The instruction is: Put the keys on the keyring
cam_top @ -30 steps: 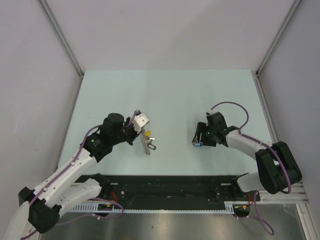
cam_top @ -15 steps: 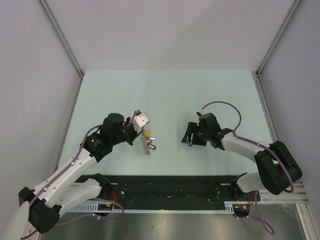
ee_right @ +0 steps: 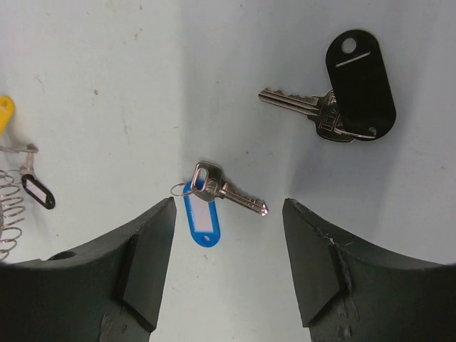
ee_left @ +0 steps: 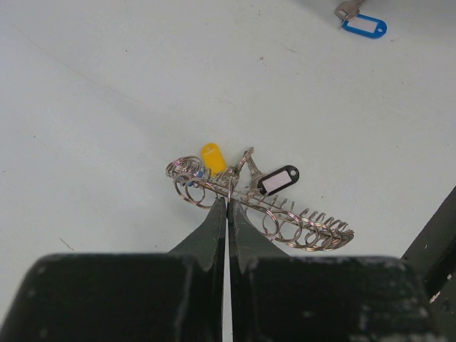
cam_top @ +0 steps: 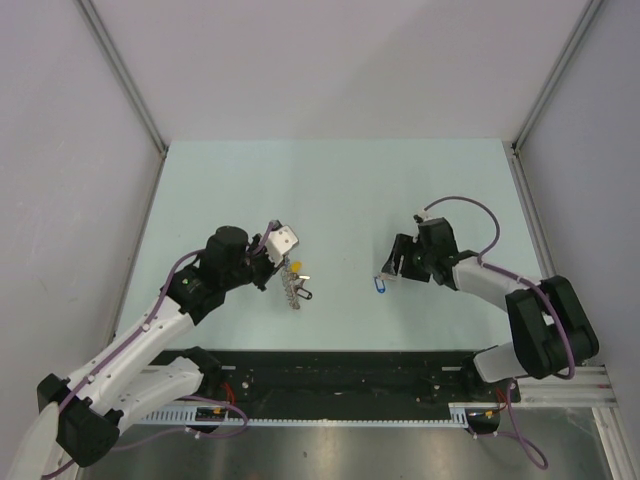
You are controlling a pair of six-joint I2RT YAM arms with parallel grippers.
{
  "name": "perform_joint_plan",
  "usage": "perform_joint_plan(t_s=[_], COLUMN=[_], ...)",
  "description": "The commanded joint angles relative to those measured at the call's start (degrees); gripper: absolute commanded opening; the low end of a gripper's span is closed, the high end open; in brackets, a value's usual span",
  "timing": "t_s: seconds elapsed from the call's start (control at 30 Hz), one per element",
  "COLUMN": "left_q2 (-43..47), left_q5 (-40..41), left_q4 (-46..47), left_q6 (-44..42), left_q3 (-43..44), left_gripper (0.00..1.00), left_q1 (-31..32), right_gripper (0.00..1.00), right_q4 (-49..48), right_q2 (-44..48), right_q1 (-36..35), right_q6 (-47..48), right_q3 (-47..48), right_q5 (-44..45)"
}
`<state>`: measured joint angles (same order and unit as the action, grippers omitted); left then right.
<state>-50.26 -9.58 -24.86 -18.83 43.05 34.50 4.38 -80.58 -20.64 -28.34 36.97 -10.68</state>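
The keyring (ee_left: 285, 217) is a long coil of silver wire rings held up above the pale table, seen from above as keyring (cam_top: 292, 285). A yellow tag (ee_left: 212, 157) and a small black tag (ee_left: 278, 179) hang on it. My left gripper (ee_left: 227, 203) is shut, its tips pinching a wire of the coil. A key with a blue tag (ee_right: 203, 214) lies flat on the table between and just ahead of the open fingers of my right gripper (ee_right: 228, 208), untouched. From above, the blue-tagged key (cam_top: 381, 284) lies left of the right gripper (cam_top: 400, 264). A bigger key with a black tag (ee_right: 356, 85) lies farther off.
Grey walls close in the table on three sides. The black rail with the arm bases (cam_top: 340, 375) runs along the near edge. The blue-tagged key (ee_left: 363, 25) shows at the top right of the left wrist view, well away from the coil.
My right gripper swung left, then drew back to the right, still open. The blue-tagged key now lies uncovered, a little farther left than before. The left arm has not moved.
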Motion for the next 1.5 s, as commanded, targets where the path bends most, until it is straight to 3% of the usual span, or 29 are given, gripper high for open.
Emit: perform_joint_plan(t_s=[0.0, 0.2, 0.5, 0.73, 0.93, 1.27, 1.47], left_q2=[0.4, 0.7, 0.8, 0.7, 0.7, 1.0, 0.8], left_q5=[-0.2, -0.1, -0.4, -0.6, -0.5, -0.2, -0.3], left_q4=[2.4, 2.3, 2.4, 2.5, 2.5, 2.6, 2.6], left_q6=[0.8, 0.8, 0.8, 0.9, 0.8, 0.7, 0.7], left_q3=[0.2, 0.2, 0.1, 0.1, 0.1, -0.1, -0.2], left_gripper=[0.00, 0.00, 0.00, 0.00, 0.00, 0.00, 0.00], left_q1=[0.0, 0.0, 0.0, 0.0, 0.0, 0.0, 0.0], right_gripper=[0.67, 0.67, 0.67, 0.64, 0.54, 0.28, 0.27], right_q4=[-2.9, -2.6, -3.3, -3.8, -6.9, -16.9, -18.0], right_q2=[-3.0, -3.7, -1.8, 3.8, 5.8, -1.9, -6.3], right_q1=[-0.1, -1.6, -9.6, -12.0, -11.4, -4.9, -3.5], right_q6=[1.4, 0.4, -4.0, 3.0, 13.6, 18.6, 19.5], right_q3=[1.6, 0.6, -1.1, -1.1, -1.1, -1.1, -0.8], right_q5=[-2.3, -3.8, -4.4, 0.1, 8.5, -3.2, -8.3])
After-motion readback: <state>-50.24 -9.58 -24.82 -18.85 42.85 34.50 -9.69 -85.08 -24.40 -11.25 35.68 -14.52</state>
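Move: The blue-tagged key lies nearly under the right hand, about 1 cm to its left and 2 cm below; its blue tag is 2 cm back and 3 cm left. The black-tagged key is some 6 cm ahead and 2 cm right, and the held keyring about 23 cm left and 2 cm back. From the left hand the blue-tagged key is roughly 21 cm right, 4 cm ahead, 15 cm below. Right hand swings 8 cm back-left, lifts forward, then sinks over the blue-tagged key, fingers narrowing around its head. ##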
